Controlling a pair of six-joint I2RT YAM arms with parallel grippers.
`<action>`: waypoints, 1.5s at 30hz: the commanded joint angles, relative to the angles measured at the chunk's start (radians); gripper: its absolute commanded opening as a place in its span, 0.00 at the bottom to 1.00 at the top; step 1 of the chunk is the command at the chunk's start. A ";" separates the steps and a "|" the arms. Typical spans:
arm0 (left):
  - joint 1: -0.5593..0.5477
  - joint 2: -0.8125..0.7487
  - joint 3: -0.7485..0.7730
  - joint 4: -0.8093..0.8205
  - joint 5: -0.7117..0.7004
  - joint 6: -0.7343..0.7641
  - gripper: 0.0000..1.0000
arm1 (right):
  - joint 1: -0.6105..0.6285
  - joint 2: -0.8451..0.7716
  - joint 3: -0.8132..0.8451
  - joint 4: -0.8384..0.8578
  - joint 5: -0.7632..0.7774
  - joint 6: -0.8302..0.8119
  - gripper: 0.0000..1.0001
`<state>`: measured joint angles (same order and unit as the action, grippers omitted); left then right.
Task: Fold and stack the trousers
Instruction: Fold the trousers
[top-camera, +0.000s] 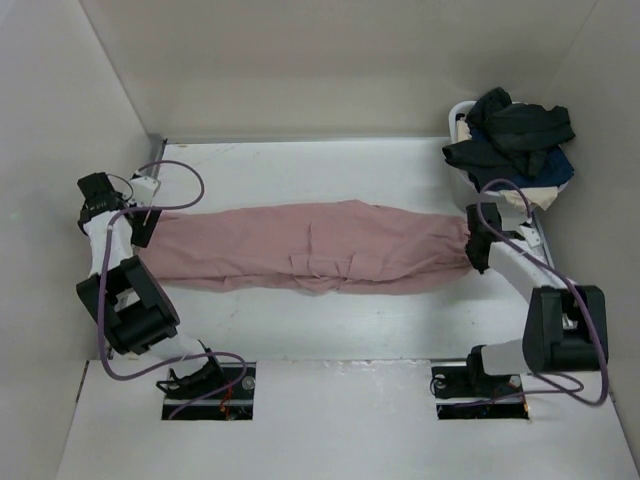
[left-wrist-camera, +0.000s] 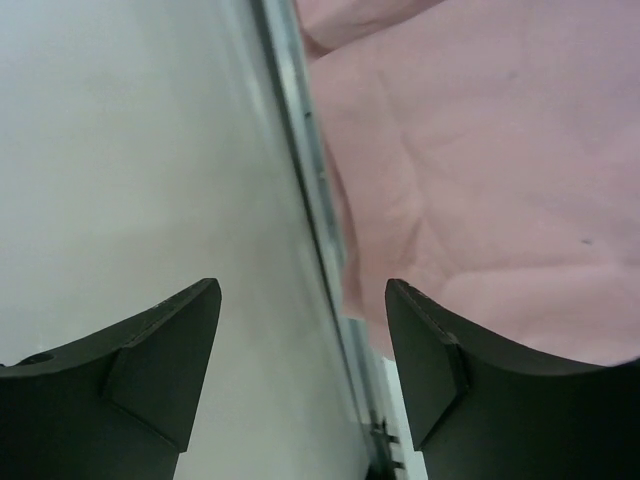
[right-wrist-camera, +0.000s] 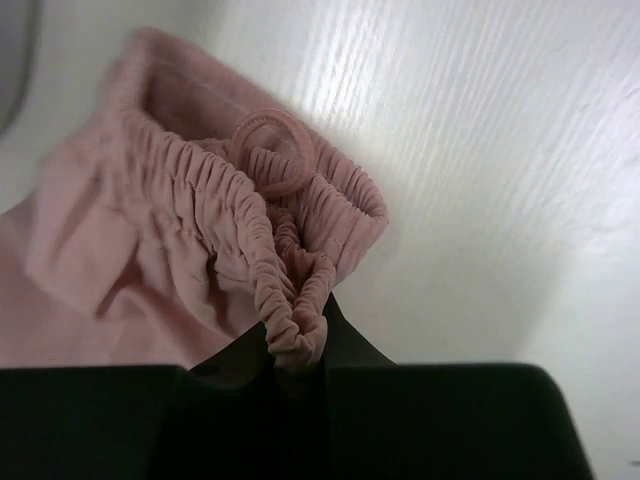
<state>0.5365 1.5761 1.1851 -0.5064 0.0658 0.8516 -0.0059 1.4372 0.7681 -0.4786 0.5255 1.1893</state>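
Note:
The dusty-pink trousers (top-camera: 320, 247) lie stretched flat across the table, legs to the left and gathered waist to the right. My right gripper (top-camera: 477, 250) is shut on the elastic waistband (right-wrist-camera: 290, 330), pinching a fold of it between its black fingers (right-wrist-camera: 345, 350). At the leg ends sits my left gripper (top-camera: 140, 225); in the left wrist view its fingers (left-wrist-camera: 430, 350) stand apart with nothing between them, the pink cloth (left-wrist-camera: 480, 180) just beyond the right finger and the grey wall on the other side.
A pile of black and navy garments (top-camera: 515, 135) over a cream cloth (top-camera: 520, 200) sits in a white bin at the back right corner. White walls close in the table on the left, back and right. Purple cables (top-camera: 175, 170) loop off both arms.

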 joint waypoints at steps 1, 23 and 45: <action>0.004 -0.036 0.108 -0.165 0.178 -0.065 0.66 | 0.049 -0.174 0.040 -0.106 0.230 -0.173 0.00; -0.270 0.140 0.085 -0.169 0.029 -0.213 0.62 | 0.567 -0.341 0.292 0.235 0.264 -1.195 0.00; -0.283 0.173 0.013 -0.161 0.043 -0.256 0.29 | 1.068 0.403 0.751 0.193 0.321 -1.198 0.13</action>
<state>0.2584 1.7767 1.2163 -0.6830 0.0902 0.6086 1.0447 1.8305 1.4639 -0.3202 0.8154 -0.0261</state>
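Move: My right hand already holds the gathered waistband of the trousers, roughly 3 cm above the table. The middle of the trousers lies about 39 cm to its left and 4 cm ahead, the hem end some 75 cm left and 3 cm ahead, and the basket some 22 cm ahead and 6 cm right. My left hand is empty, above the table's left edge. From it the hem end lies about 10 cm right, 2 cm back and 11 cm below. I keep my right fingers shut on the waistband and lift it steeply, drifting a little back and right. Then I swing it about 44 cm left over the trousers, turning the hand roughly 90 degrees counter-clockwise, and sink partway near the middle. Meanwhile my left hand shifts some 12 cm right over the hem end, lowers about 8 cm and half closes; contact there can't be seen. ##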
